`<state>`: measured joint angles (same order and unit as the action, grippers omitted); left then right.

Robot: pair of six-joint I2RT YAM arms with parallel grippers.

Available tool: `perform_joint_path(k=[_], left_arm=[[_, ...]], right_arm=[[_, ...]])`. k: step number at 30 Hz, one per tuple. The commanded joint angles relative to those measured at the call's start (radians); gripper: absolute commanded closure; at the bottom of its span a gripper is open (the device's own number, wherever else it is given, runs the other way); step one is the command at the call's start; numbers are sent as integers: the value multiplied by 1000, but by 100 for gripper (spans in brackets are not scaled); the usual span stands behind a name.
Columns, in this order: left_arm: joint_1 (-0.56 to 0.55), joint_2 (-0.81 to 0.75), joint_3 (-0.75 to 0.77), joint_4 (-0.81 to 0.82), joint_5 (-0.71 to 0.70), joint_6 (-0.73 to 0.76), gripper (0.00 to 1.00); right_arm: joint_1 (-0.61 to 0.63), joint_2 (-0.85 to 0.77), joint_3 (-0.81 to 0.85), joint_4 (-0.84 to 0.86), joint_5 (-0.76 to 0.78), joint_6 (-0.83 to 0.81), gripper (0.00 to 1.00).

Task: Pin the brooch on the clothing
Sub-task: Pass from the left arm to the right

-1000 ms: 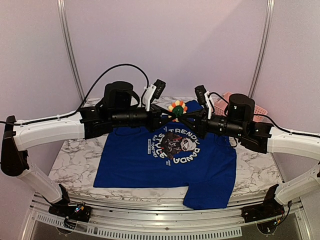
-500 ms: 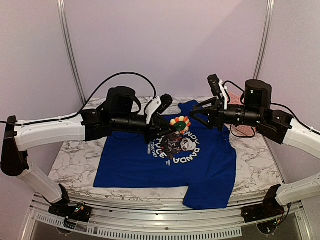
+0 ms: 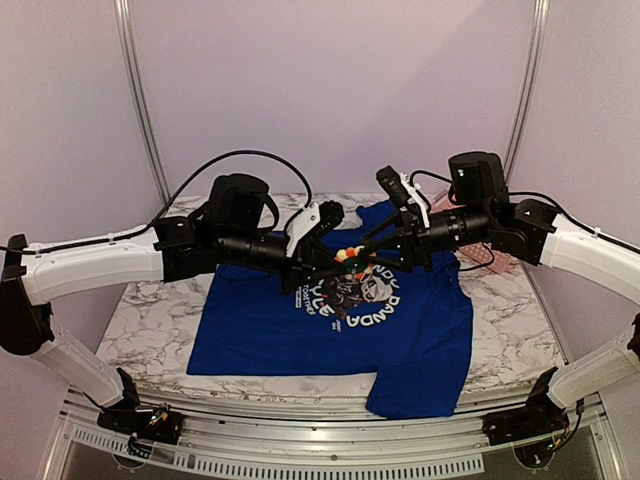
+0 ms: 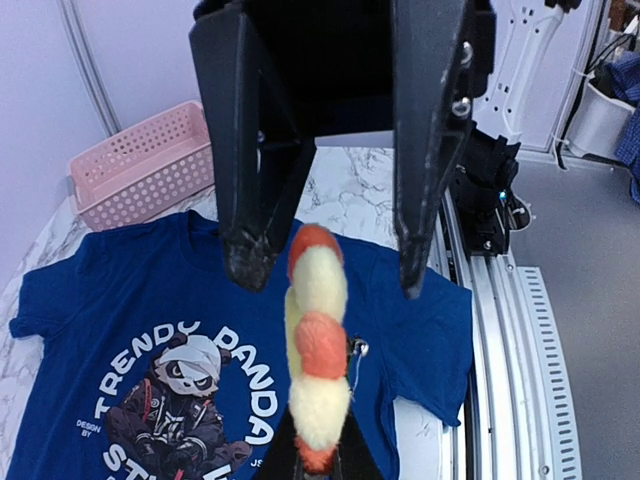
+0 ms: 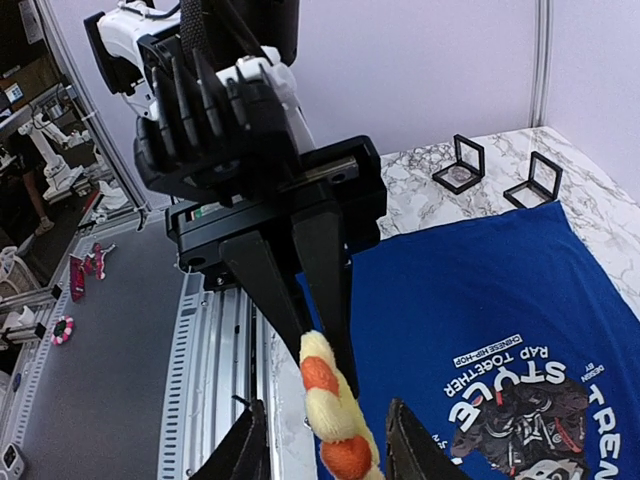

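Note:
The brooch (image 3: 348, 256), a fuzzy flower with yellow and orange petals, hangs in the air over the print of the blue clothing (image 3: 300, 330). My left gripper (image 3: 335, 258) is shut on it from the left. Seen edge-on in the left wrist view, the brooch (image 4: 315, 340) rises from my left gripper (image 4: 318, 465), with a metal clasp (image 4: 358, 348) on its right side. My right gripper (image 3: 366, 254) stands open, a finger on each side of the brooch (image 5: 335, 420) and a gap at both. The right gripper (image 5: 325, 455) shows its whole fingers and body.
A pink basket (image 4: 140, 165) stands at the back right of the marble table (image 3: 150, 320), past the shirt's collar. Two small black square boxes (image 5: 461, 163) sit on the marble at the back left. A metal rail (image 3: 300, 462) runs along the near edge.
The right gripper let go of the brooch, opened, drew back to the right, then returned around it. The left gripper carried the brooch down and slightly forward, over the print.

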<state>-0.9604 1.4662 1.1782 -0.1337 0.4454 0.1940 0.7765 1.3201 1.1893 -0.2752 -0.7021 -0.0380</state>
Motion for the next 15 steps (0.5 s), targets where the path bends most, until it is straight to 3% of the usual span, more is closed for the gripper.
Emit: perform_joint_path(k=[1,8,11,15], left_arm=[[-18,-29,1,0,22,15,100],[-18,-42,-15,8,34,18,100],[-18,-48,-22,10,33,19,100],[-11,-66,-43,28,25,10,100]], right_arm=[[-1,34,12,-34,-37,-4,65],[-1,49,12,-26,-16,7,94],[-1,46,15,-23,-24,8,99],[-6,35,11,4,-8,19,100]])
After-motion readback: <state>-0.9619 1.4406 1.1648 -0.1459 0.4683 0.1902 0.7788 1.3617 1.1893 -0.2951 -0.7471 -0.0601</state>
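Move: Just off the right fingertips, about 2 cm to their left and some 2 cm below, is the middle of the brooch, held on edge by the left gripper; it sits about 2 cm to the right of the left hand and level with it. From the right hand, the shirt's panda print lies about 16 cm ahead, straight below that spot by roughly 29 cm; the near sleeve is some 8 cm back, 15 cm right and 30 cm down. Sinking about 2 cm with its open fingers astride the brooch's free edge, the right hand eases barely half a centimetre left, closes to a narrow gap and pinches the brooch, then holds almost still. The left hand keeps its grip on the opposite side, creeping back less than a centimetre with next to no turn. ##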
